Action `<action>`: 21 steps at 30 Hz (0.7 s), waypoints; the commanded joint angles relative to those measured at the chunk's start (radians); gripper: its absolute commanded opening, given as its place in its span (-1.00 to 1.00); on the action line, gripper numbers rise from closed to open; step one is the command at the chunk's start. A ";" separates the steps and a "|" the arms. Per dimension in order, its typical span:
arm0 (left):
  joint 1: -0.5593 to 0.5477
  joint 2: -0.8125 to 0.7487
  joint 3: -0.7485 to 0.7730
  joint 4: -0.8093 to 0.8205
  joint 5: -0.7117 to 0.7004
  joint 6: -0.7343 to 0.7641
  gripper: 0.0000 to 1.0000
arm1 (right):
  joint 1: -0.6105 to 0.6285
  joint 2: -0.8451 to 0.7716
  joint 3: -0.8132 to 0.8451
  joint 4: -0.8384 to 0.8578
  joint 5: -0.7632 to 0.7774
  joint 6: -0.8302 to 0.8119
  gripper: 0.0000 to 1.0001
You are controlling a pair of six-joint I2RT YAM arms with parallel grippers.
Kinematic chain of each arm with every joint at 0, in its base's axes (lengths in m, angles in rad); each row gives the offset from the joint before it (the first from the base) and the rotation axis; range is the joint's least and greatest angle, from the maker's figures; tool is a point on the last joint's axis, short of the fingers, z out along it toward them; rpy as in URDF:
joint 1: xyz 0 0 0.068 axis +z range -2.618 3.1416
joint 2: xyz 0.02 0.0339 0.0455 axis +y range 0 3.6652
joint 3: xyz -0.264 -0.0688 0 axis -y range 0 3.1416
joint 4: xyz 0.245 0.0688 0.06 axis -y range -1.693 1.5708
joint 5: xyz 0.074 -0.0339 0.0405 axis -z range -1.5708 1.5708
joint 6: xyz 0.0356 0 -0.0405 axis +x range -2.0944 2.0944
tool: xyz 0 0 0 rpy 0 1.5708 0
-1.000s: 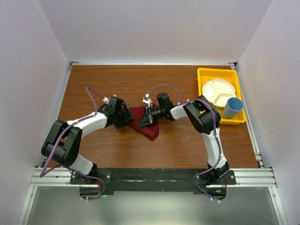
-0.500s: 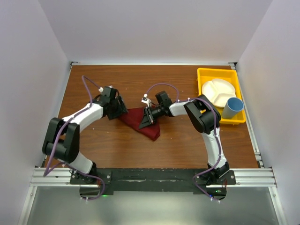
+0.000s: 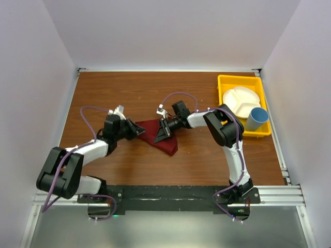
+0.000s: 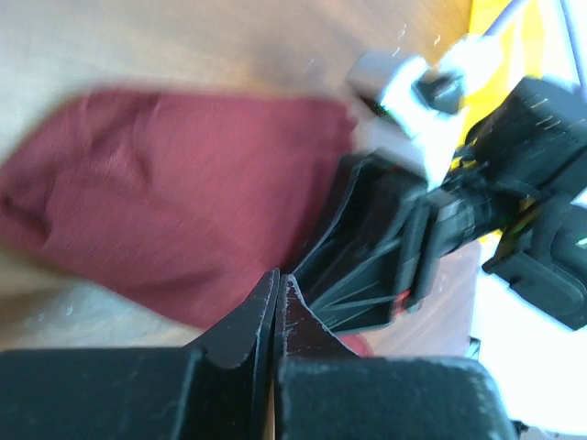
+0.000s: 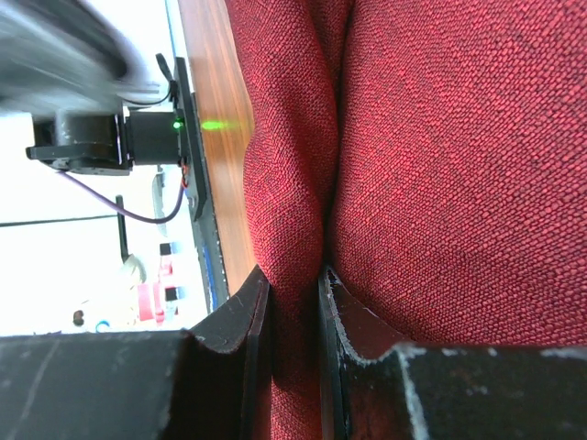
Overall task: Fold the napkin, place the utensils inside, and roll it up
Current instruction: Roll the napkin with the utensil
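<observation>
The dark red napkin (image 3: 164, 144) lies crumpled at the middle of the wooden table. My right gripper (image 3: 159, 135) reaches in from the right and is shut on a raised fold of the napkin (image 5: 440, 137), with cloth pinched between its fingers (image 5: 249, 312). My left gripper (image 3: 138, 128) sits at the napkin's left corner. Its jaws (image 4: 277, 275) are pressed together and show nothing between them, and the napkin (image 4: 183, 183) spreads just beyond their tips. The right gripper's black fingers (image 4: 385, 247) also show in the left wrist view. The utensils are out of view.
A yellow tray (image 3: 226, 82) stands at the back right, holding a white divided plate (image 3: 240, 102) and a blue cup (image 3: 256, 119). White walls enclose the table on the left, back and right.
My left gripper has gone from open to shut, and its arm has risen and swung left. The napkin's left corner now reaches further left. The right gripper has held still.
</observation>
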 commanded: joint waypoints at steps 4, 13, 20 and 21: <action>0.045 0.203 -0.195 0.649 0.066 -0.153 -1.00 | 0.000 0.006 -0.020 -0.137 0.120 -0.050 -1.00; 0.162 0.384 -0.140 0.717 0.068 -0.098 -1.00 | 0.000 -0.008 -0.017 -0.177 0.120 -0.080 -1.00; 0.228 0.337 -0.126 0.464 0.037 0.017 -1.00 | 0.000 -0.016 -0.014 -0.179 0.117 -0.078 -1.00; 0.234 0.337 -0.124 0.482 0.051 0.028 -1.00 | 0.000 -0.016 -0.014 -0.175 0.118 -0.075 -1.00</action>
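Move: The napkin roll's left end lies almost under the left hand, about 2 cm to its left, 1 cm farther out and 7 cm below. The right gripper is some 7 cm to the left hand's right, 4 cm nearer the base and 6 cm lower. From the right hand, which grips the roll, that left end is about 9 cm to the left and 5 cm ahead, at much the same height. Left hand, fingers shut, sinks about 4.5 cm, then sweeps left and forward, while right keeps pinching the napkin. ##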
